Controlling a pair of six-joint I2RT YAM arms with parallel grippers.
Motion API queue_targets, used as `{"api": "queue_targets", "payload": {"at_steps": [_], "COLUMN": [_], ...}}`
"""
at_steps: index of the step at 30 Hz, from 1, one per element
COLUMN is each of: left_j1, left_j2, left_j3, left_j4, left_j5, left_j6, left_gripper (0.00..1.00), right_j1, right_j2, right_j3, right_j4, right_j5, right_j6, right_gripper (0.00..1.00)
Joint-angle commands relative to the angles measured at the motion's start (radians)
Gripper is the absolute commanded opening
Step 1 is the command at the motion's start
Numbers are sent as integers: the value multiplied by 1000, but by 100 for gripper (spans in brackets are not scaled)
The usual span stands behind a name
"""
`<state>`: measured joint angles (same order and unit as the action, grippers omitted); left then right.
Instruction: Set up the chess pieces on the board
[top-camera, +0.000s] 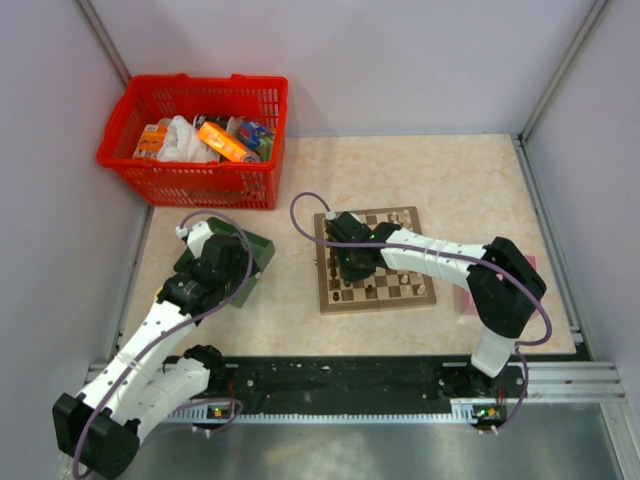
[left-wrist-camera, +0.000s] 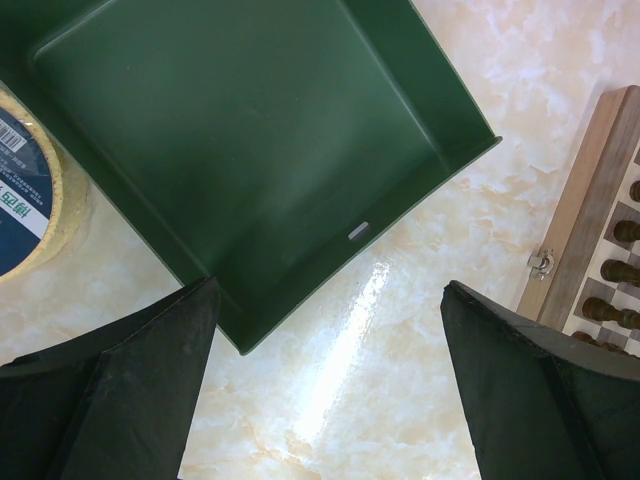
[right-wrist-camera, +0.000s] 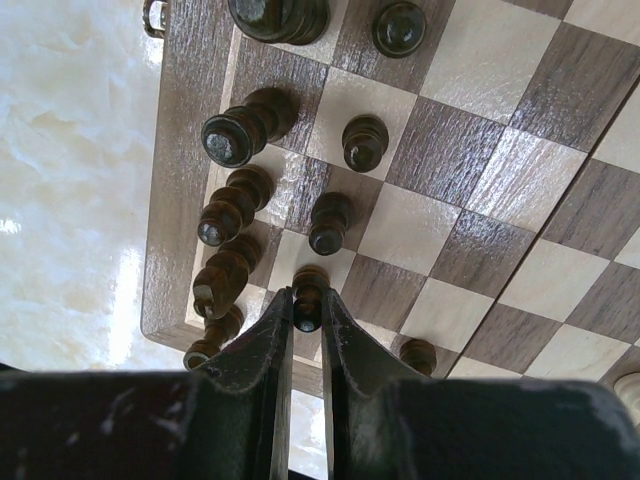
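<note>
The board (top-camera: 378, 306) lies mid-table with dark chess pieces (right-wrist-camera: 245, 128) along its left side, in two rows. In the right wrist view my right gripper (right-wrist-camera: 307, 300) is shut on a dark brown pawn (right-wrist-camera: 308, 288), pinching its head, with its base at a pale square in line with two other pawns (right-wrist-camera: 328, 222). From above, the right gripper (top-camera: 352, 262) hangs over the board's left part. My left gripper (left-wrist-camera: 330, 290) is open and holds nothing. It hangs over the green tray (left-wrist-camera: 250, 130), and the board's edge (left-wrist-camera: 580, 220) is at its right.
A red basket (top-camera: 195, 180) full of packets stands at the back left. A roll of tape (left-wrist-camera: 25, 185) lies beside the green tray (top-camera: 258, 250). Something pink (top-camera: 465, 298) shows under the right arm, right of the board. Walls close in on both sides.
</note>
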<state>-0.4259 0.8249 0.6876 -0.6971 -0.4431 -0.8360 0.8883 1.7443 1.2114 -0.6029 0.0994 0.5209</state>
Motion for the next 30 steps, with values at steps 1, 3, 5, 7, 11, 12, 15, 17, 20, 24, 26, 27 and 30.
{"api": "queue_targets", "payload": {"at_steps": [1, 3, 5, 7, 11, 12, 15, 17, 20, 24, 26, 27, 30], "left_j1": [4, 4, 4, 4, 4, 4, 4, 4, 4, 4, 3, 3, 3], "left_j2": [-1, -1, -3, -4, 2, 2, 5, -3, -20, -65, -96, -108, -135], "left_j3": [-7, -7, -7, -10, 3, 9, 42, 52, 59, 56, 50, 38, -2], "left_j4": [13, 13, 13, 16, 15, 8, -27, -44, -59, -56, -73, -70, -9], "left_j5": [-17, -16, -14, -13, -11, -11, -14, -32, -77, -68, -54, -54, -49], "left_j6": [-5, -5, -5, -6, 6, 12, 32, 26, -55, -193, -276, -319, -370], "left_gripper": [97, 97, 97, 97, 97, 98, 98, 98, 98, 98, 94, 94, 99], "right_j1": [12, 12, 14, 14, 12, 12, 12, 14, 14, 12, 11, 12, 11], "right_j2": [8, 8, -2, -17, -64, -74, -118, -166, -233, -327, -359, -374, -405], "right_j3": [19, 17, 16, 19, 14, 13, 4, -12, -16, -49, -68, -79, -113], "right_j4": [40, 40, 38, 37, 37, 35, 23, 9, -43, -84, -104, -107, -94], "right_j5": [-12, -12, -13, -18, -9, -10, -17, -15, 3, 54, 78, 85, 79], "right_j6": [11, 11, 11, 7, 1, -1, -13, -18, -27, -65, -76, -78, -65], "right_gripper": [12, 15, 18, 20, 30, 32, 38, 42, 48, 57, 59, 59, 60]}}
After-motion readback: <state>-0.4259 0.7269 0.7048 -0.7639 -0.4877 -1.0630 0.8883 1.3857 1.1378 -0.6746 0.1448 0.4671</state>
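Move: The dark pawn in the right fingers is already down on its square, straight below that hand and about 3 cm under the finger pads. The next dark pawn stands about 3 cm farther out, the dark knight roughly 3 cm to the hand's left and level with it, and a stray dark pawn about 6 cm right and 3 cm back. From the left hand, the square lies some 28 cm right, about level forward, and 10 cm lower. The right fingers first open from their pinch with the hand almost still, letting go of the dark pawn on its square, then the hand rises about 9 cm straight off it while the fingers go on spreading to a bit over half open, edging some 3 cm right to the stray pawn's side and slightly back as the wrist tilts about 10 degrees. The empty left hand, still wide open by the green tray, lifts about 2 cm late on and rolls, turning some 10 degrees counter-clockwise. ##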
